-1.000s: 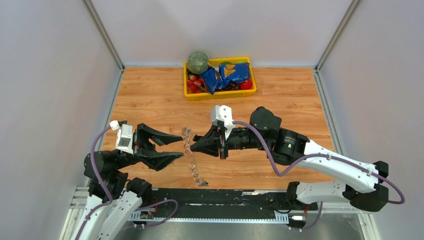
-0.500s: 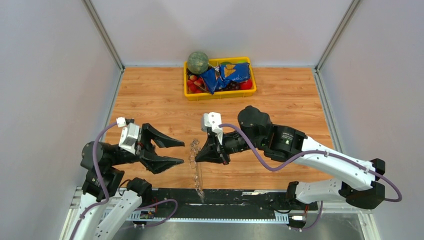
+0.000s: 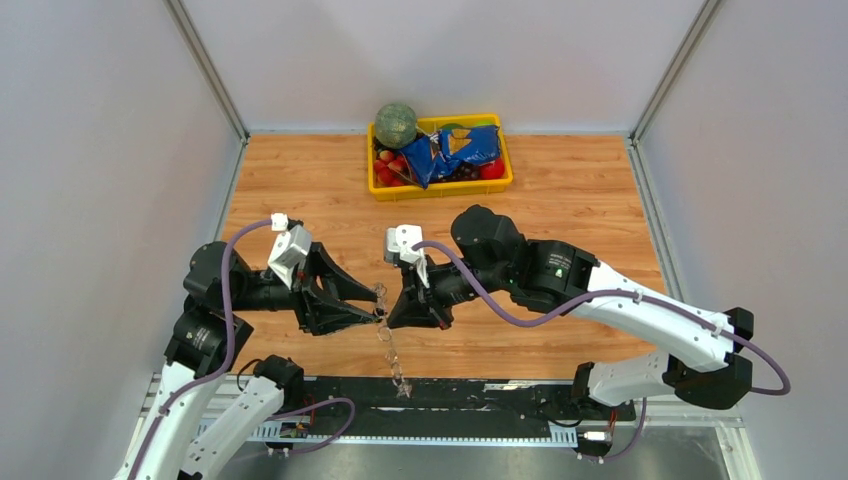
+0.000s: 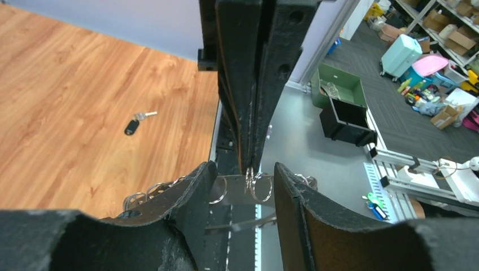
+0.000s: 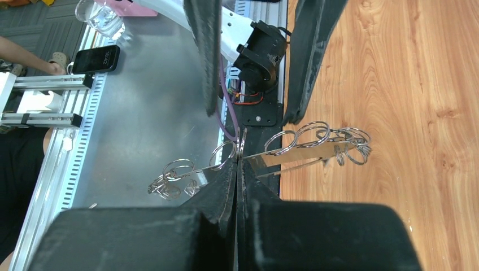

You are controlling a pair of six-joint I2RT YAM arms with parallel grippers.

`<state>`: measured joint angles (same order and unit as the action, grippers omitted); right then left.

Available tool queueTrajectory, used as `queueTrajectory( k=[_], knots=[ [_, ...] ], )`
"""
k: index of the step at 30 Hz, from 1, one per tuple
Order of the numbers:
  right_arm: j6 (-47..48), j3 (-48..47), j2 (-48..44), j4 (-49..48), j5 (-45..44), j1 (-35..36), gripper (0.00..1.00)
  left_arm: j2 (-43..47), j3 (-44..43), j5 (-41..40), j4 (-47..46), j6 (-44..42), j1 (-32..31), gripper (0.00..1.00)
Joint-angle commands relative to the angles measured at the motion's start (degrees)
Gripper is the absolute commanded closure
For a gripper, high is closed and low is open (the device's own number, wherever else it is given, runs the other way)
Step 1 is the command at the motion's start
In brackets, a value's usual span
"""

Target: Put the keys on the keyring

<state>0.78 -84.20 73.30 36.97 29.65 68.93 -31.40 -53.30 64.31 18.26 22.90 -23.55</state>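
Note:
The keyring (image 3: 386,330) is a thin silver strip fringed with small rings, hanging over the near part of the table. My right gripper (image 3: 389,317) is shut on it near its middle; in the right wrist view the pinch (image 5: 239,157) shows, with the keyring (image 5: 299,148) sticking out to both sides. My left gripper (image 3: 372,305) faces it from the left, open, its fingers (image 4: 189,195) both to the left of the keyring (image 4: 261,189) with gaps showing. One of the keys (image 4: 133,125), black-headed, lies on the wood beyond.
A yellow tray (image 3: 440,188) at the back holds a green ball (image 3: 396,124), a blue bag (image 3: 450,153) and red items. A black rail (image 3: 470,388) runs along the near table edge. Grey walls close in both sides.
My left arm has moved slightly right, its jaws narrowing beside the keyring. The right arm has carried the keyring nearer the front edge.

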Motion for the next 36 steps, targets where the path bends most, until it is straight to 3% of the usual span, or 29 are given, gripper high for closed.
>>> queueTrajectory(
  k=[1, 13, 22, 29, 36],
  knots=[
    [-0.34, -5.18, 1.09, 0.52, -0.22, 0.24, 1.00, -1.91, -1.90, 1.10, 3.76, -1.68, -0.14, 0.49],
    [-0.47, -10.24, 4.93, 3.20, -2.36, -0.40, 1.00, -2.87, -2.33, -0.16, 7.02, -4.00, -1.17, 0.59],
    [-0.49, -10.98, 5.18, 3.91, -3.38, -1.13, 1.00, -3.00, -2.97, -0.93, 9.10, -6.17, -2.30, 0.77],
    [-0.44, -10.72, 4.73, 3.86, -4.30, -1.25, 1.00, -2.97, -3.12, -1.32, 10.04, -7.41, -3.09, 0.99],
    [-2.13, -10.41, 3.71, 3.15, -5.22, -1.29, 0.99, -2.51, -3.78, -3.37, 10.36, -8.78, -3.30, 1.00]
  ],
)
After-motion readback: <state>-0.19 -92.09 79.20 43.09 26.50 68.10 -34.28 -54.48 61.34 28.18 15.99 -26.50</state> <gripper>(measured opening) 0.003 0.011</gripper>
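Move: The left hand, half open, points to the right with the part of the keyring that the right fingers already pinch just in front of its tips: about 2 cm to its right, 1 cm back and 2 cm lower. The right hand holds that same part right at its fingertips. The loose keys lie far below on the table, some 15 cm ahead of the left hand, 28 cm to its right and 35 cm down. The left hand dips about 2.5 cm onto the pinched part of the keyring, its fingers tipping down some 5 degrees, then closes from half open to fully shut on the metal right beside the right hand's fingertips. Meanwhile the right hand keeps its shut grip on the keyring and carries it about 2 cm forward and 1 cm left, towards the left fingertips. ##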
